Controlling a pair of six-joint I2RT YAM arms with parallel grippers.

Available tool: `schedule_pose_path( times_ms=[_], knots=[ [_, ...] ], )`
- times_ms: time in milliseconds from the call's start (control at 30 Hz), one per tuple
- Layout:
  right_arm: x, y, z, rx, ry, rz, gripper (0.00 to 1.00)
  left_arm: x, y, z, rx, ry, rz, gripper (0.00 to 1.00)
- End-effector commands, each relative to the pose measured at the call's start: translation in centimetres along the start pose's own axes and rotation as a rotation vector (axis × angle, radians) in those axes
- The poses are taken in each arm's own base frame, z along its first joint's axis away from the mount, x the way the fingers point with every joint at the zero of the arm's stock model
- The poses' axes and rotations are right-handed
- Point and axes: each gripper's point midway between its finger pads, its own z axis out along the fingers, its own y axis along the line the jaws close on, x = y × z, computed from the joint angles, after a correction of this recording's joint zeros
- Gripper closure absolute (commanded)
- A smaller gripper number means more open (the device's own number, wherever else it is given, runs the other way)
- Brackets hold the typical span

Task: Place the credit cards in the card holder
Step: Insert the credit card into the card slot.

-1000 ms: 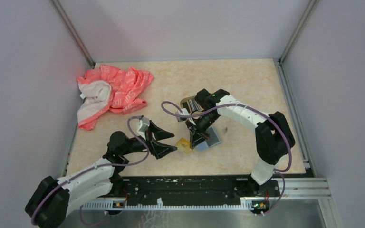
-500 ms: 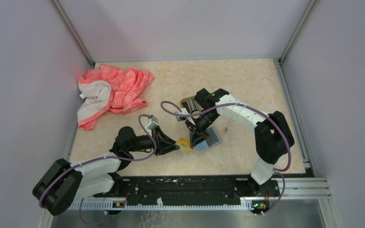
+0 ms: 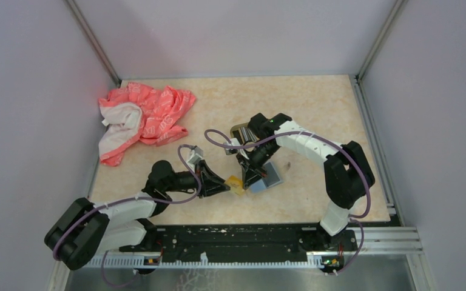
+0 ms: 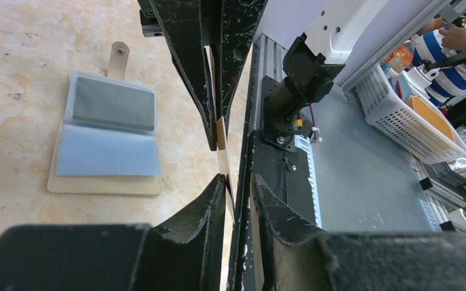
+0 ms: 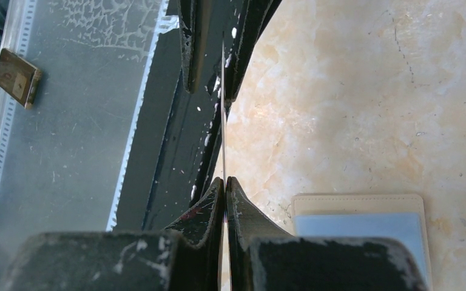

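Note:
A yellow credit card [image 3: 235, 183] hangs edge-on well above the table, with my right gripper [image 3: 250, 177] shut on its far end. In the right wrist view it is a thin line [image 5: 223, 133] leaving the closed jaws [image 5: 225, 179]. My left gripper [image 3: 221, 183] reaches in from the left. In its wrist view the card [image 4: 221, 136] lies between its jaws [image 4: 239, 180], against one finger, with a gap to the other. A small gold-rimmed tin sits half hidden under the right arm. A grey card [image 4: 113, 103] and a pale blue card [image 4: 106, 151] lie on a beige wallet [image 4: 103, 182].
A pink and white cloth [image 3: 142, 118] lies crumpled at the far left. The beige wallet [image 3: 268, 176] lies right beside the right gripper. The black base rail [image 3: 243, 239] runs along the near edge. Grey walls enclose three sides.
My left arm has reached right to the yellow card, and its jaws have narrowed from wide open to a slim gap round it. The right arm has held still.

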Motion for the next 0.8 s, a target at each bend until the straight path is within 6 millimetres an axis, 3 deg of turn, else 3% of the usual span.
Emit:
schedule_pose_path(
  times_ms=[0, 67, 167, 233, 333, 400, 467, 633, 767],
  knots=[
    [-1.6, -0.1, -0.3, 0.001, -0.037, -0.042, 1.0, -1.1, -0.8, 0.4, 0.053, -0.018, 0.038, 0.73],
    [-1.5, -0.2, -0.3, 0.001, -0.036, -0.04, 1.0, -1.0, -0.8, 0.4, 0.055, -0.016, 0.035, 0.75],
    [-1.5, -0.2, -0.3, 0.0, -0.035, -0.04, 1.0, -1.0, -0.9, 0.4, 0.065, -0.016, 0.034, 0.96],
    [-1.5, -0.2, -0.3, 0.0, -0.033, -0.039, 1.0, -1.0, -1.1, 0.3, 0.072, -0.024, 0.034, 1.0],
    [-1.4, -0.4, -0.8, 0.028, -0.008, -0.045, 0.78, -1.0, -0.7, 0.0, 0.032, -0.059, 0.007, 1.0],
    [-1.7, -0.7, -2.2, 0.083, -0.016, -0.063, 0.63, -0.3, -0.3, -0.6, -0.006, -0.087, -0.04, 1.0],
    [-1.9, -1.6, -4.3, 0.173, -0.054, -0.062, 0.55, 0.1, -0.1, -1.1, -0.037, -0.12, -0.111, 1.0],
    [-0.4, -5.8, -10.6, 0.491, -0.129, -0.013, 0.52, 0.0, 0.4, -0.5, -0.045, -0.171, -0.326, 1.0],
    [3.3, -8.0, -12.0, 0.645, -0.049, 0.05, 0.52, 0.0, 0.8, 1.6, 0.01, -0.157, -0.433, 1.0]
  ],
)
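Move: The yellow card, still pinched at its other edge by the right hand, has its middle about 3 cm right of the left hand and 1 cm below it. From the right hand it lies some 3 cm left, 1 cm back and 1 cm down. The open card holder is around 5 cm ahead, 10 cm right and 9 cm below the left hand; the box of cards is about 18 cm ahead, 6 cm right and 9 cm below it. Shut the left gripper on the near edge of the yellow card while the right hand still holds it. Only then open the right fingers about halfway and draw that hand off forward and right, some 12 cm out over the card holder, turning clockwise. Once the card is free, sink the left hand about 3 cm, rolling it some 20 degrees so its forward side tips down. ##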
